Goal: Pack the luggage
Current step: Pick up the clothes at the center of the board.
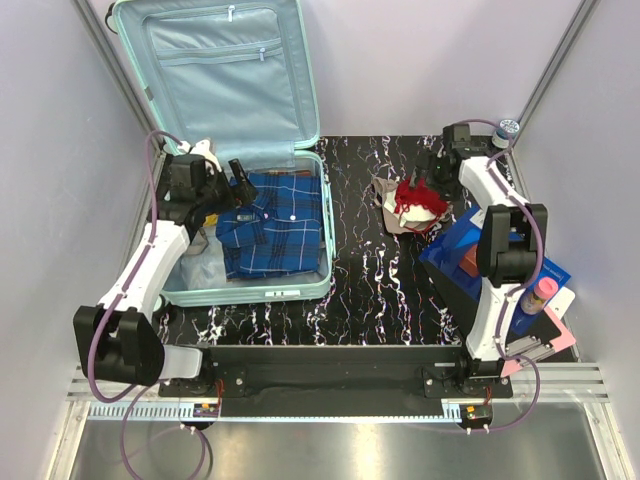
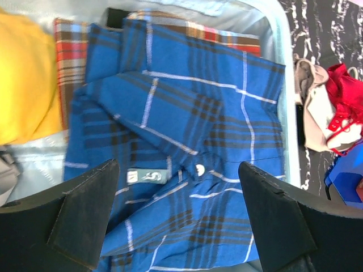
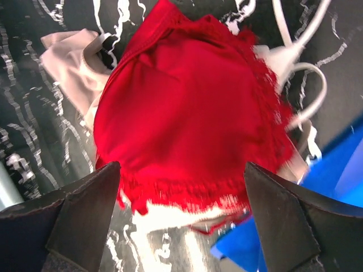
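Observation:
The mint-green luggage [image 1: 318, 215] lies open at the left, lid up against the wall. Inside it rests a folded blue plaid shirt [image 1: 275, 225] [image 2: 187, 141] over a red plaid cloth [image 2: 71, 62], beside a yellow garment [image 2: 25, 79]. My left gripper [image 1: 240, 185] [image 2: 178, 218] hovers open just above the shirt, holding nothing. A red lace bra [image 1: 420, 198] [image 3: 181, 113] lies on a beige one [image 1: 392, 212] [image 3: 71, 62] on the marble table. Over that pile hangs my right gripper [image 1: 432, 172] [image 3: 181, 224], open and empty.
A flat blue box [image 1: 470, 250] lies at the right, under the right arm, with a pink-capped bottle [image 1: 535, 297] and a pink sheet [image 1: 560, 335] beside it. A small bottle [image 1: 508, 130] stands at the back right corner. Pale lining shows in the suitcase's front left.

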### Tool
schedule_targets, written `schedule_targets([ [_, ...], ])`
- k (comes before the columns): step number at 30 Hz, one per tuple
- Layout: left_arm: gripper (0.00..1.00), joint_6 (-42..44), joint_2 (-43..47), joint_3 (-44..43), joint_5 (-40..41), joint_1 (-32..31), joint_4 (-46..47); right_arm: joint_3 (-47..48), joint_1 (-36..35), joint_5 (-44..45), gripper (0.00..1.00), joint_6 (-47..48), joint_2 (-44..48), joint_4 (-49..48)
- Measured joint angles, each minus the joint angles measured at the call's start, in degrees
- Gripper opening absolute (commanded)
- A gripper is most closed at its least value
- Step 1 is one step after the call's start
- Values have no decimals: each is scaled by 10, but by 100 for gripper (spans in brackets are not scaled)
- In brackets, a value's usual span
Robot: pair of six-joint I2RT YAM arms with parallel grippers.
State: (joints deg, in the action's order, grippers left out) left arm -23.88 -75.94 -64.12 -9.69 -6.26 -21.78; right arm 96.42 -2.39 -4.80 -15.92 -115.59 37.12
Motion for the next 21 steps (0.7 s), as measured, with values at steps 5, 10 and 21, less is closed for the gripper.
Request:
schedule_targets([
  [5,90,0,-10,-8,4,-18,7,26,-15,18,97,7,-47,0],
  [10,90,0,-18,-8,7,-29,7,44,-20,39,88,11,-71,1],
  [21,90,0,-18,-6,10,-34,9,46,-21,47,49,12,-75,-1],
])
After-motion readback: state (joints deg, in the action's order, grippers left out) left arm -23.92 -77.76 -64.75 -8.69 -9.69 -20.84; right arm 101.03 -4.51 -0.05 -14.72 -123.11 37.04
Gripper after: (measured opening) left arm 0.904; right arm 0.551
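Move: The red lace cloth on the clothes pile is what my right hand is after: its middle lies about 4 cm ahead, hardly 1 cm left and some 5 cm below. Level with it, a beige cloth sticks out about 9 cm to my right hand's left, and white straps loop about 8 cm to the right and 5 cm ahead. The blue folder is roughly 16 cm right and 14 cm back. From my left hand the red cloth is about 40 cm right, 8 cm ahead and 16 cm down. I sink my open right hand about 3.5 cm, easing nearly 2 cm forward onto the red lace cloth. Once down, I hold there and close the fingers from wide open to about half, gathering the cloth's near part between the tips. Over the suitcase my left hand drifts some 2 cm to the right, fingers still wide. ##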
